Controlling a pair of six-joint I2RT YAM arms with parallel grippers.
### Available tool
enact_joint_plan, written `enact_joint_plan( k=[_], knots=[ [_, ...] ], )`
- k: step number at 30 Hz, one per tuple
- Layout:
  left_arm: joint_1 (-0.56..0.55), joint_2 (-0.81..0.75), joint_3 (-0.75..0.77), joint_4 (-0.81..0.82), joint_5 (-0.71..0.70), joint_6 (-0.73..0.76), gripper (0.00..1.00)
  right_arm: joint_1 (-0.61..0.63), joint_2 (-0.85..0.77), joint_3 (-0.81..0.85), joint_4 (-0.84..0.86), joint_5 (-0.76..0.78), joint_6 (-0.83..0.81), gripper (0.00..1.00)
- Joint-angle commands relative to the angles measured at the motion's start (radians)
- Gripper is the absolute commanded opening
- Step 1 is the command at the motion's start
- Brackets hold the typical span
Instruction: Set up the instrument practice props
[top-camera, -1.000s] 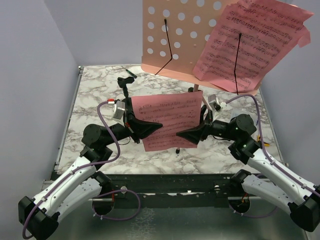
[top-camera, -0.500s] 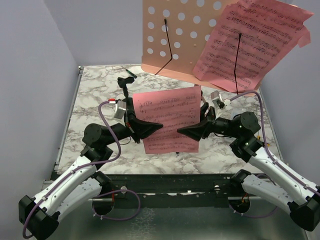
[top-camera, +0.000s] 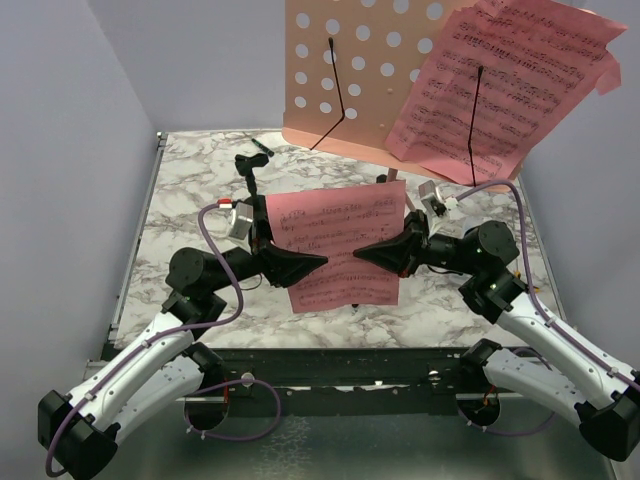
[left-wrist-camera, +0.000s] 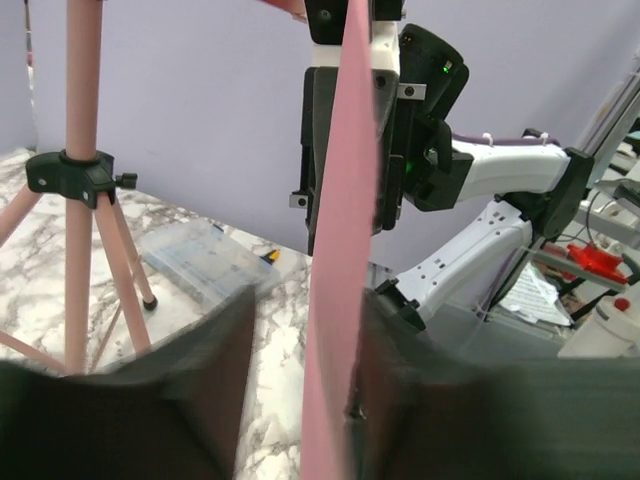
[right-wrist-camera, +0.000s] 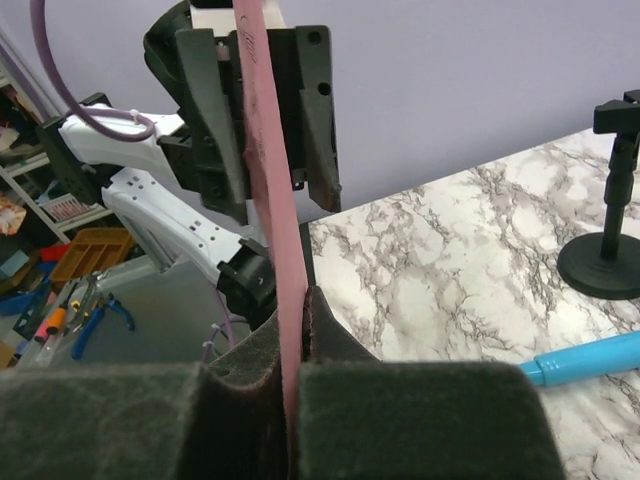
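A pink sheet-music page (top-camera: 338, 240) hangs upright over the table between both grippers. My right gripper (top-camera: 362, 252) is shut on its right side; in the right wrist view the pads pinch the edge-on page (right-wrist-camera: 268, 190) at the gripper (right-wrist-camera: 300, 305). My left gripper (top-camera: 315, 262) is open around the left side, and in its wrist view the left gripper (left-wrist-camera: 308, 300) shows a gap beside the page (left-wrist-camera: 340, 250). The salmon music stand's punched desk (top-camera: 345, 70) rises behind, holding another page (top-camera: 500, 80). Its pole and legs (left-wrist-camera: 82, 180) are close. A light-blue stick (right-wrist-camera: 590, 360) lies on the marble.
A small black stand (top-camera: 250, 170) (right-wrist-camera: 612, 250) and a dark pen (top-camera: 262, 148) sit at the back left of the marble table (top-camera: 180, 200). A clear plastic box (left-wrist-camera: 205, 260) lies on the table past the stand's legs. Grey walls close in both sides.
My right gripper has closed onto the page's right side. My left gripper's jaws, shut on the page before, have parted. The page has hardly moved.
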Motion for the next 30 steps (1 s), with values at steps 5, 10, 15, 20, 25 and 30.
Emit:
enact_joint_plan(
  k=[5,10,15,20,25,30],
  knots=[
    [-0.003,-0.002,-0.033,0.016,-0.026,0.034,0.87,0.004,-0.024,0.021,-0.056,0.022,-0.035,0.01],
    [-0.003,0.007,-0.045,0.015,-0.037,0.031,0.99,0.003,-0.036,0.021,-0.088,0.051,-0.048,0.01],
    [-0.003,0.01,-0.057,0.012,-0.058,0.033,0.99,0.003,-0.054,0.027,-0.129,0.087,-0.067,0.01],
    [-0.003,0.021,-0.057,-0.016,-0.086,0.05,0.99,0.003,-0.067,0.042,-0.168,0.12,-0.082,0.01],
    [-0.003,0.052,-0.041,-0.088,-0.119,0.078,0.99,0.003,-0.08,0.064,-0.233,0.183,-0.096,0.01],
    [-0.003,0.076,-0.051,-0.138,-0.186,0.086,0.99,0.004,-0.115,0.081,-0.304,0.259,-0.11,0.01]
  ],
)
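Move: The sheet of music hangs upright between the two grippers. Its middle is some 4 cm right of the left gripper and about 1 cm above it; from the right gripper, which pinches its other side, that middle is roughly 4 cm left and 1 cm up. Down on the table, the blue microphone lies some 28 cm ahead of the left gripper and 4 cm left. The stand's tripod is about 25 cm ahead of the right gripper and 8 cm right, some 22 cm lower. Open the left gripper wide to let go of the sheet's left side, sinking slowly, then faster and forward: about 5 cm down and 3 cm forward in all, tipping the fingers slightly. Keep the right gripper shut on the sheet, drawing it about 2 cm right and a little forward while turning it some 10 degrees clockwise. ##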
